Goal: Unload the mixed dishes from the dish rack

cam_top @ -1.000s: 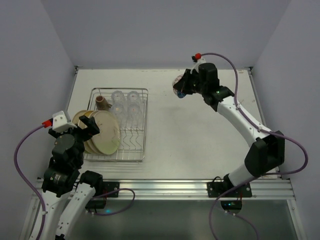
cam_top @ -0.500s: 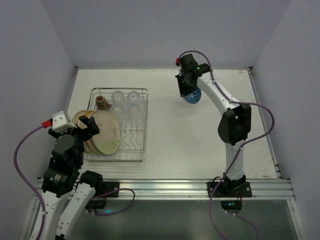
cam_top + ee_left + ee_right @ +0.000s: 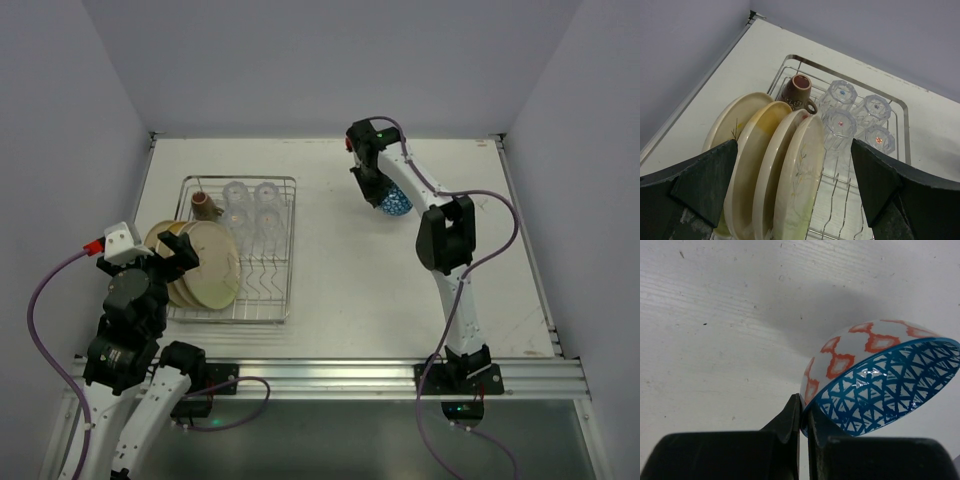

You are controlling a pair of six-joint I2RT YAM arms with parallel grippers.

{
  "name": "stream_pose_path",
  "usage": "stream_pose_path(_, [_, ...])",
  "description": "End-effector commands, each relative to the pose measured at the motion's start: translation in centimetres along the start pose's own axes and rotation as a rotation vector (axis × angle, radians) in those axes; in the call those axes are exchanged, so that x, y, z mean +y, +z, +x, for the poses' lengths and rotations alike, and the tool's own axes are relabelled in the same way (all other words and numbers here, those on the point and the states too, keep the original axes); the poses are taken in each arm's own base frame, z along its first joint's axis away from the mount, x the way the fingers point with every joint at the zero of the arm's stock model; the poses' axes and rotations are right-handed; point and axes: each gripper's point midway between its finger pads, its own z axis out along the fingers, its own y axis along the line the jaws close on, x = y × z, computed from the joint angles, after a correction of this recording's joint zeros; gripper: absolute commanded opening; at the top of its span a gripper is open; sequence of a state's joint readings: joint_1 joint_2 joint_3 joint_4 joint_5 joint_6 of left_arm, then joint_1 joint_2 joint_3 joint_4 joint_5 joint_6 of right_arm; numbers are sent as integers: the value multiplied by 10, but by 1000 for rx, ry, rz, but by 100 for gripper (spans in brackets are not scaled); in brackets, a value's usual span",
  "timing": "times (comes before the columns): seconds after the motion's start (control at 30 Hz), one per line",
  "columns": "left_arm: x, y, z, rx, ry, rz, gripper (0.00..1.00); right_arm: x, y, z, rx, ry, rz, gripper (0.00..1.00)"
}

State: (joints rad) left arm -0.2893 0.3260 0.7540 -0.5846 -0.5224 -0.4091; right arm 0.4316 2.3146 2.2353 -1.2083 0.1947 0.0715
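The silver wire dish rack (image 3: 282,296) stands on the table's left side. It holds several cream plates (image 3: 205,265) (image 3: 790,175) on edge, several clear glasses (image 3: 252,212) (image 3: 855,120) and a brown mug (image 3: 206,205) (image 3: 799,92). My left gripper (image 3: 172,252) (image 3: 795,200) hovers open over the plates, one finger on each side of the stack, touching nothing. Far right of the rack, my right gripper (image 3: 378,192) (image 3: 804,420) is shut on the rim of the blue-patterned bowl (image 3: 392,199) (image 3: 880,385), tilted just above the table.
Purple walls close in the table on the left, back and right. A metal rail (image 3: 330,375) with both arm bases runs along the near edge. The right arm (image 3: 445,250) stretches up across the table's right half.
The right arm has swung the bowl slightly rightward and lowered it toward the table at the back centre, with the bowl now tilted. The left arm has not moved.
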Motion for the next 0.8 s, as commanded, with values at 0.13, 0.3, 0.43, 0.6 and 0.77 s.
stream_pose_path(0.13, [-7,3,-5,-26,-10,26,100,-3,3,-1,19,-85,50,1])
stream_pose_path(0.3, [-6,2,-6,-32,-13,27,100,4,13,3,40,-103,51,8])
stream_pose_path(0.43, [-6,2,-6,-34,-14,29,100,7,10,-1,23,-106,55,28])
stream_pose_path(0.6, [-6,1,-7,-37,-16,28,100,9,-5,-6,-15,-104,54,43])
stream_pose_path(0.77, [-5,1,-8,-31,-13,20,100,11,-35,-11,-88,-62,14,55])
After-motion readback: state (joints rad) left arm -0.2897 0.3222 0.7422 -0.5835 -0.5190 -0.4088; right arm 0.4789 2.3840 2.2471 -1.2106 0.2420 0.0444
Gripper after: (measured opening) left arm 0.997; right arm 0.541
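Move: The right gripper already holds the patterned bowl by its left rim. The empty table spot for it lies about 8 cm below that hand and some 4 cm to its right, barely 1 cm back. The dish rack's middle is about 32 cm to this hand's left and 9 cm back, its clear glasses roughly 28 cm left and level with the hand. From the left gripper the spot is about 23 cm ahead, 43 cm right and 26 cm below. Lower the right gripper about 3.5 cm with the bowl still pinched by its rim, slowing as you bring the base down to the bare table. Near the bottom, open the fingers to about half so they let go of the rim, one on either side of it, while the hand eases about 1 cm left and starts back up slightly. ##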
